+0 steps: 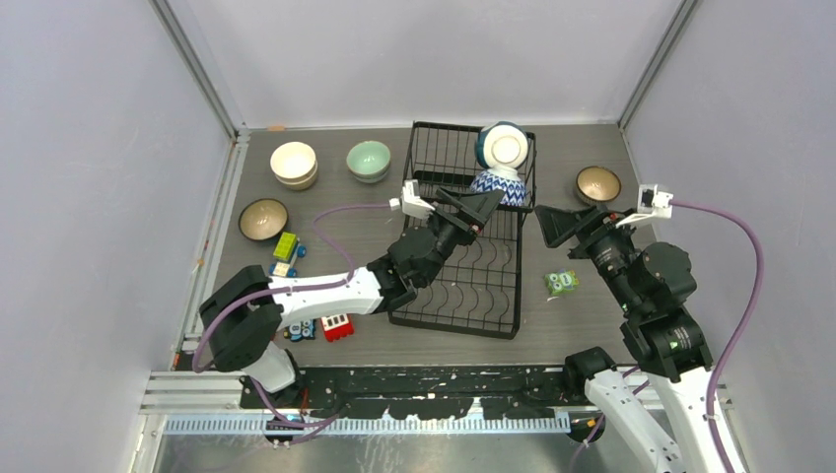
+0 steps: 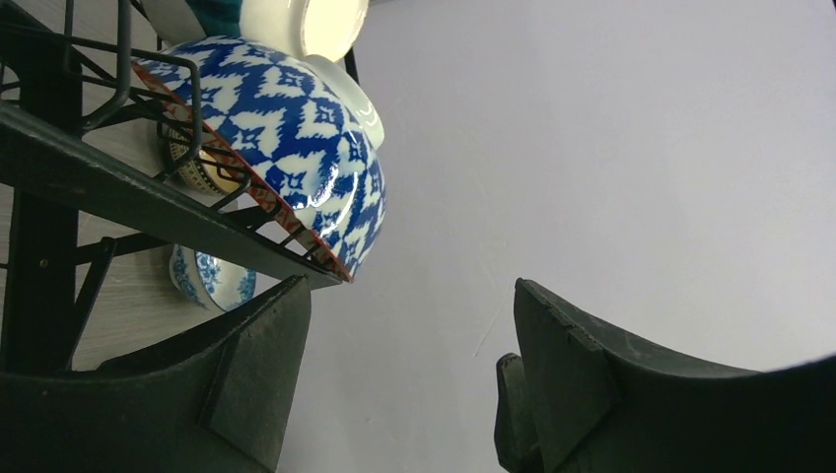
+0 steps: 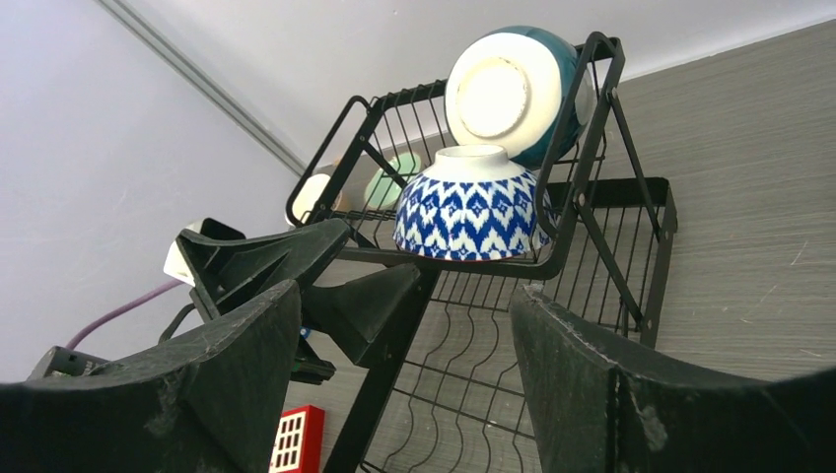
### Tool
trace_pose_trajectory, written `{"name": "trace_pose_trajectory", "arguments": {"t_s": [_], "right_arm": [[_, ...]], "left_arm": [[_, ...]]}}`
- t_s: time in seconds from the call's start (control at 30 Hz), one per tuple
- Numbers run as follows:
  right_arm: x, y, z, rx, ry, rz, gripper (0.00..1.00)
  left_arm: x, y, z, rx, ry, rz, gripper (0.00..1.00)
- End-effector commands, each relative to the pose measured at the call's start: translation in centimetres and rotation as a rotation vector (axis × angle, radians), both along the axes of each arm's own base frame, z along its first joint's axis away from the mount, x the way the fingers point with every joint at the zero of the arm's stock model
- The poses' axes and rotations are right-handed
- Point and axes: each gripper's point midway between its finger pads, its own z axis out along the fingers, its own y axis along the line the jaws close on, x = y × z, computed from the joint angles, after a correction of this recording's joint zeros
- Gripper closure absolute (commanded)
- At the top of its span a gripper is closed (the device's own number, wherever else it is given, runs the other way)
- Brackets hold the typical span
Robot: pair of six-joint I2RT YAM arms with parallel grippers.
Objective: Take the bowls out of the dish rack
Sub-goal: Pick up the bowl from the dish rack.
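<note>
The black wire dish rack (image 1: 453, 328) stands mid-table. In its raised upper basket a blue-and-white bowl (image 1: 498, 187) lies upside down, and a dark teal bowl (image 1: 503, 146) rests on its side behind it. My left gripper (image 1: 480, 205) is open at the basket's front rail, just left of the blue-and-white bowl (image 2: 296, 128), with nothing between its fingers (image 2: 409, 291). Below the rail (image 2: 118, 197) a second blue-patterned bowl (image 2: 212, 281) shows. My right gripper (image 1: 552, 222) hangs open and empty right of the rack, facing both basket bowls (image 3: 473, 212).
On the table left of the rack sit a cream bowl (image 1: 294, 163), a pale green bowl (image 1: 369, 160) and a brown bowl (image 1: 263, 219). Another brown bowl (image 1: 598, 183) sits at the right. Toy blocks (image 1: 337, 326) lie near the left arm, and a green item (image 1: 562, 283) lies right of the rack.
</note>
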Motion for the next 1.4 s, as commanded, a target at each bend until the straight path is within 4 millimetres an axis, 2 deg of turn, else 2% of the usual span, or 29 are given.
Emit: {"name": "trace_pose_trajectory", "arguments": {"t_s": [0.0,0.27,0.43,0.73,1.03,1.37], "right_arm": [[-0.6,-0.4,1.7,-0.022,-0.064,-0.012,0.19],[-0.3,-1.1,1.3,-0.044,-0.061,-0.057,0.19],[-0.5,-1.8,1.4,-0.067,-0.069,-0.089,0.19],[-0.5,-1.9,1.0,-0.083,-0.067,-0.096,0.19],[-0.3,-1.6,0.6,-0.078,-0.061,-0.086,0.18],[-0.3,-1.5,0.2,-0.088,-0.053,-0.081,0.18]], "left_arm": [[0.1,0.4,2.4,-0.098,-0.024,0.004,0.24],[1.1,0.2,1.9,-0.086,-0.021,0.033,0.24],[2.0,-0.1,1.9,-0.092,-0.027,0.032,0.29],[2.2,-0.7,2.3,-0.131,-0.048,0.010,0.36],[2.7,-0.3,2.6,-0.132,-0.064,0.036,0.41],[3.5,-0.5,2.1,-0.138,-0.068,0.056,0.46]]}}
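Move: The blue-white zigzag bowl, upside down on the rack's upper shelf, has its middle some 6 cm ahead of the left hand, 3 cm to its right and about 1 cm below. Behind it the teal bowl leans about 14 cm ahead, 4 cm right and 2 cm above. The shelf's front rail by the zigzag bowl runs about 1 cm ahead, 3 cm right and 4 cm below. From the right hand the zigzag bowl lies roughly 14 cm ahead, 9 cm left and 5 cm lower. Bring the left gripper about 3 cm forward, easing roughly 1 cm right and dipping a little, so the near rim of the zigzag bowl comes in between the lower and upper fingers. Narrow the opening from about three quarters to just over half as you go, without clamping yet. Let the right hand drift some 1.5 cm to its right, its fingers staying open. ##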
